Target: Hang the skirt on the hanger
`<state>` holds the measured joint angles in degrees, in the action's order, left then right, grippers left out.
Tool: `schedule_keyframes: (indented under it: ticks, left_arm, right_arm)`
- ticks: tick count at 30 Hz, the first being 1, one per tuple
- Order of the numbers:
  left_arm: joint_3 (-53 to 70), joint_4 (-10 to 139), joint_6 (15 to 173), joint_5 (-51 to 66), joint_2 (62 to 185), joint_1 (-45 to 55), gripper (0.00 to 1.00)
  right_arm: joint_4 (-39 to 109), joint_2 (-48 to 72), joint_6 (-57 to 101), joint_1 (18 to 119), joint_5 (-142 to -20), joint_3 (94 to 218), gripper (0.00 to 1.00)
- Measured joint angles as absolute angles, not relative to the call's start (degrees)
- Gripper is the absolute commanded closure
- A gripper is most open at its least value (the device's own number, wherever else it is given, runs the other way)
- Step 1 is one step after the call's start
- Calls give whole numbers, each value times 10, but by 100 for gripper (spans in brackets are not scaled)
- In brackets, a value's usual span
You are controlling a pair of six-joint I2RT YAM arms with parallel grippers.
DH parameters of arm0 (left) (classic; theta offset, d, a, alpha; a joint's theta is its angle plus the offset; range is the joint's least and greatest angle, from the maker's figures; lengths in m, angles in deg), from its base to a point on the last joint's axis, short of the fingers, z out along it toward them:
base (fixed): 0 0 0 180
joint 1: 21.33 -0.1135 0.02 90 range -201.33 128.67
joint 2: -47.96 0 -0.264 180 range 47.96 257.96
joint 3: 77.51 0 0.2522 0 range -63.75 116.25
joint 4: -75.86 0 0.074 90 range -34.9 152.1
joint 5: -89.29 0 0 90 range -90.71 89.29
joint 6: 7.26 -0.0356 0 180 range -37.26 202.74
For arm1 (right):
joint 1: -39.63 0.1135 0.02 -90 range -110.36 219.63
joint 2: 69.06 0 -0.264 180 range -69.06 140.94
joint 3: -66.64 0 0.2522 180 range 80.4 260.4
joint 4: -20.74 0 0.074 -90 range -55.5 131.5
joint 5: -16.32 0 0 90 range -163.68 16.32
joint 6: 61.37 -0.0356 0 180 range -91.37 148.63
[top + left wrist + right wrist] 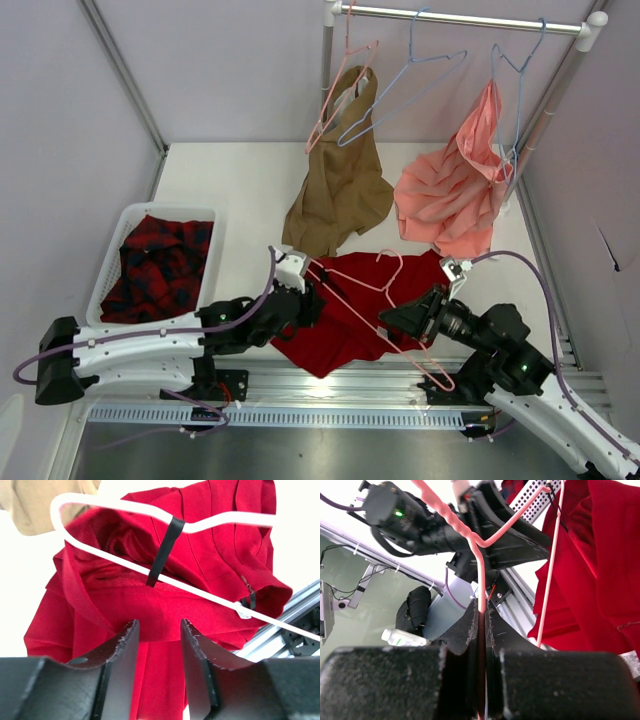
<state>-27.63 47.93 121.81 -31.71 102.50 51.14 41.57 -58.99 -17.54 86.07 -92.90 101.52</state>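
Note:
The deep-red skirt (345, 325) lies crumpled on the table's near edge between the two arms. The pale-pink hanger (345, 298) slants across it, its hook (392, 260) toward the back. My right gripper (393, 322) is shut on the hanger; in the right wrist view the wire (481, 580) runs straight up out of the closed jaws (481, 612), with the skirt (600, 570) to the right. My left gripper (312, 300) stands open at the skirt's left edge. Its wrist view shows red cloth (150, 605) beyond the parted fingers (157, 630), and a black loop (165, 550) hooked over the hanger wire (125, 507).
A white basket (110, 262) at the left holds a red-and-black plaid garment (160, 265). On the back rail (460, 17) hang a tan garment (340, 190), a salmon-pink garment (455, 195) and light-blue hangers (400, 90). A metal rail (330, 385) runs along the near edge.

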Motion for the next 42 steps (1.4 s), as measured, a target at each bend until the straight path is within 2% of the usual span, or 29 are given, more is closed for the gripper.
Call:
schedule_keyframes:
  ticks: [4,10,16,22,29,42]
  left_arm:
    - [-263,445,1229,-346,990,512,55]
    - [-219,408,1229,-382,945,512,49]
    - [-176,408,1181,-387,942,512,44]
    - [-177,436,1112,-340,935,512,43]
    - [-226,493,1077,-279,872,512,33]
    - [-256,575,1057,-216,917,512,30]
  right_arm:
    - [374,-585,-173,861,-931,990,100]
    - [312,-550,-161,861,-953,973,100]
    - [198,-415,-154,861,-1011,971,100]
    - [117,-289,-151,861,-1067,978,100]
    - [49,-195,-151,848,-1116,1016,100]
    - [-1,-127,-155,844,-1146,1024,100]
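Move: The hanger's neck, the left hand's next grip, lies about 14 cm to its right, 1 cm back and 12 cm above it; the hanger's looped end is some 5 cm ahead, 2 cm left and 6 cm up. The red skirt's middle lies 5 cm ahead, 12 cm right and 15 cm below. The right hand holds the hanger's right shoulder; the left gripper it heads for is 7 cm ahead, 14 cm left and 10 cm lower. The hanger, still pinched by its right shoulder, is carried about 9 cm left towards the left gripper by the right hand, sinking slightly as it turns some 20 degrees counter-clockwise. The empty left hand rises about 10 cm beside it, easing left and then back right, while its fingers swing right, tip upward and open wider towards the hanger's neck; contact there can't be seen. ##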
